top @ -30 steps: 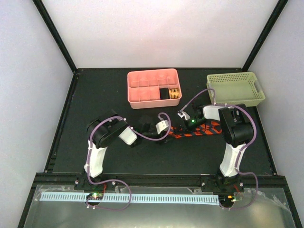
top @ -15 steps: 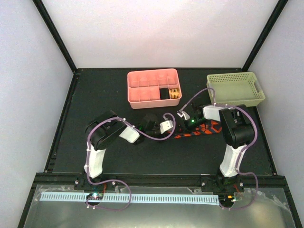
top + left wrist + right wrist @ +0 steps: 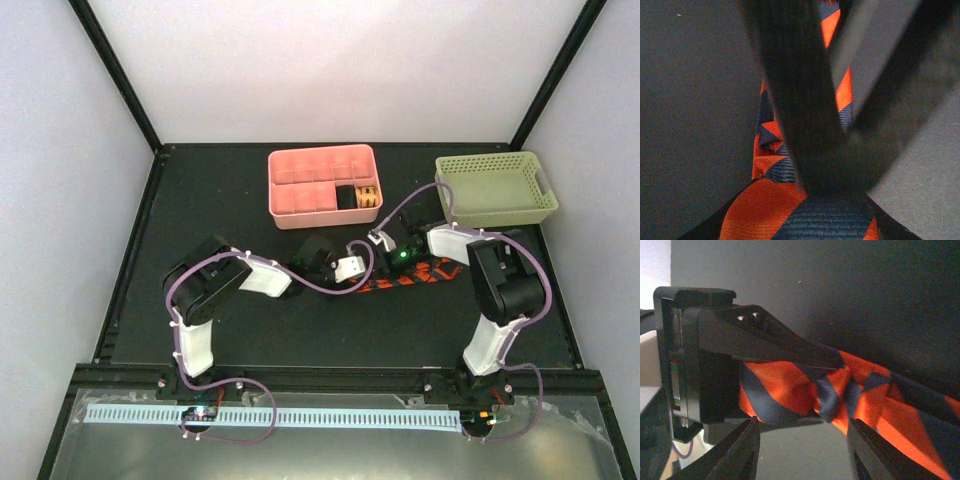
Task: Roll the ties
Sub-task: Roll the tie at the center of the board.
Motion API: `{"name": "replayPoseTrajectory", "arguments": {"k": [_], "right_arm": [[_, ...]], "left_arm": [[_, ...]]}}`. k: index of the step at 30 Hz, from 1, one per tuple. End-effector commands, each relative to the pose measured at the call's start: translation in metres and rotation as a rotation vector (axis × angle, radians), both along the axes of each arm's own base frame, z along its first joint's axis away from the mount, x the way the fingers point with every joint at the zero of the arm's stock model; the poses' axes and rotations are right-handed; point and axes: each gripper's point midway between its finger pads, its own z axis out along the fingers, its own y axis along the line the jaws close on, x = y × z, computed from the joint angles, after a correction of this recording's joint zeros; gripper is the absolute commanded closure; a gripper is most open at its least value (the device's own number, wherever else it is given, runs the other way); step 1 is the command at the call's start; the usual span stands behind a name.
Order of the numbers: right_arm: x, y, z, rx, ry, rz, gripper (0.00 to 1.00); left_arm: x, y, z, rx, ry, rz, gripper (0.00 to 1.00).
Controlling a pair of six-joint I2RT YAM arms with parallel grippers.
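The orange-red tie with navy stripes (image 3: 418, 274) lies on the black mat between the two arms. My left gripper (image 3: 352, 270) is shut on the tie's left end. In the left wrist view its dark fingers (image 3: 790, 90) sit on either side of the folded fabric (image 3: 760, 210). The right wrist view shows that same left finger (image 3: 770, 340) pressed along the top of the bunched tie (image 3: 785, 385). My right gripper (image 3: 802, 445) stands open just in front of that bunched part, its tips apart and off the cloth. In the top view it (image 3: 392, 252) hovers over the tie's left part.
A pink compartment tray (image 3: 285, 215) sits at the back middle with a dark roll (image 3: 346, 197) and a yellowish roll (image 3: 368, 197) in its right cells. A pale green basket (image 3: 497, 215) stands at the back right.
My left gripper has moved right onto the tie's end and shut on it. My right gripper, shut before, has opened and let go of the fabric.
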Motion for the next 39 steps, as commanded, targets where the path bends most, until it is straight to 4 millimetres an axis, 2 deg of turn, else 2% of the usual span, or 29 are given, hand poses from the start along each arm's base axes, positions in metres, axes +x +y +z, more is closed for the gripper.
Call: {"name": "replayPoseTrajectory", "arguments": {"k": [1,3,5,6,9,11,15,20,24,31,39], "right_arm": [[0.002,0.017,-0.004,0.067,0.022,0.003,0.49],[0.002,0.021,-0.007,0.076,0.021,0.002,0.49],[0.003,0.024,-0.009,0.079,0.022,0.005,0.53],[0.002,0.024,-0.012,0.07,0.024,0.004,0.59],[0.001,0.019,-0.02,0.025,0.021,0.01,0.9],[-0.001,0.012,-0.024,-0.009,0.017,0.012,0.98],[-0.003,-0.003,-0.033,-0.061,0.023,0.004,0.98],[-0.005,-0.021,-0.049,-0.127,0.056,-0.017,0.98],[-0.004,-0.035,-0.058,-0.182,0.065,-0.036,0.98],[-0.001,-0.053,-0.067,-0.292,0.041,-0.052,0.98],[0.0,-0.06,-0.076,-0.344,0.041,-0.06,0.98]], "left_arm": [[-0.012,0.021,-0.033,0.149,0.072,0.021,0.6],[-0.012,0.02,-0.034,0.152,0.077,0.022,0.6],[-0.012,0.02,-0.036,0.156,0.082,0.021,0.6],[-0.011,0.02,-0.036,0.157,0.084,0.023,0.6],[-0.011,0.02,-0.037,0.161,0.087,0.027,0.6],[-0.011,0.021,-0.037,0.161,0.088,0.028,0.6],[-0.007,0.02,-0.034,0.15,0.081,0.036,0.54],[0.002,0.013,-0.007,0.011,0.071,0.043,0.24],[0.001,0.005,0.011,-0.092,0.033,0.017,0.13],[0.003,-0.012,0.021,-0.222,0.008,-0.022,0.07],[0.006,-0.03,0.017,-0.289,0.019,-0.03,0.06]]}}
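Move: The rolled end of the tie is already held between the left fingers, about 1 cm to the right of that hand's point and level with it. From the open right hand, the roll lies some 4 cm left, straight across and about 2 cm below. The flat strip of tie lies about 8 cm to the right of the right hand and 5 cm below. The pink tray is roughly 21 cm ahead and 12 cm left, 3 cm below. Leftward about 2 cm and slightly down, the right hand reaches the near edge of the roll and shuts on it, then draws back right some 4 cm while sinking about 2 cm, keeping its pinch on the cloth. As it retreats, the left fingers spread wide to release the roll; the left hand edges left, then 2 cm right, tipping back about 10 degrees. ##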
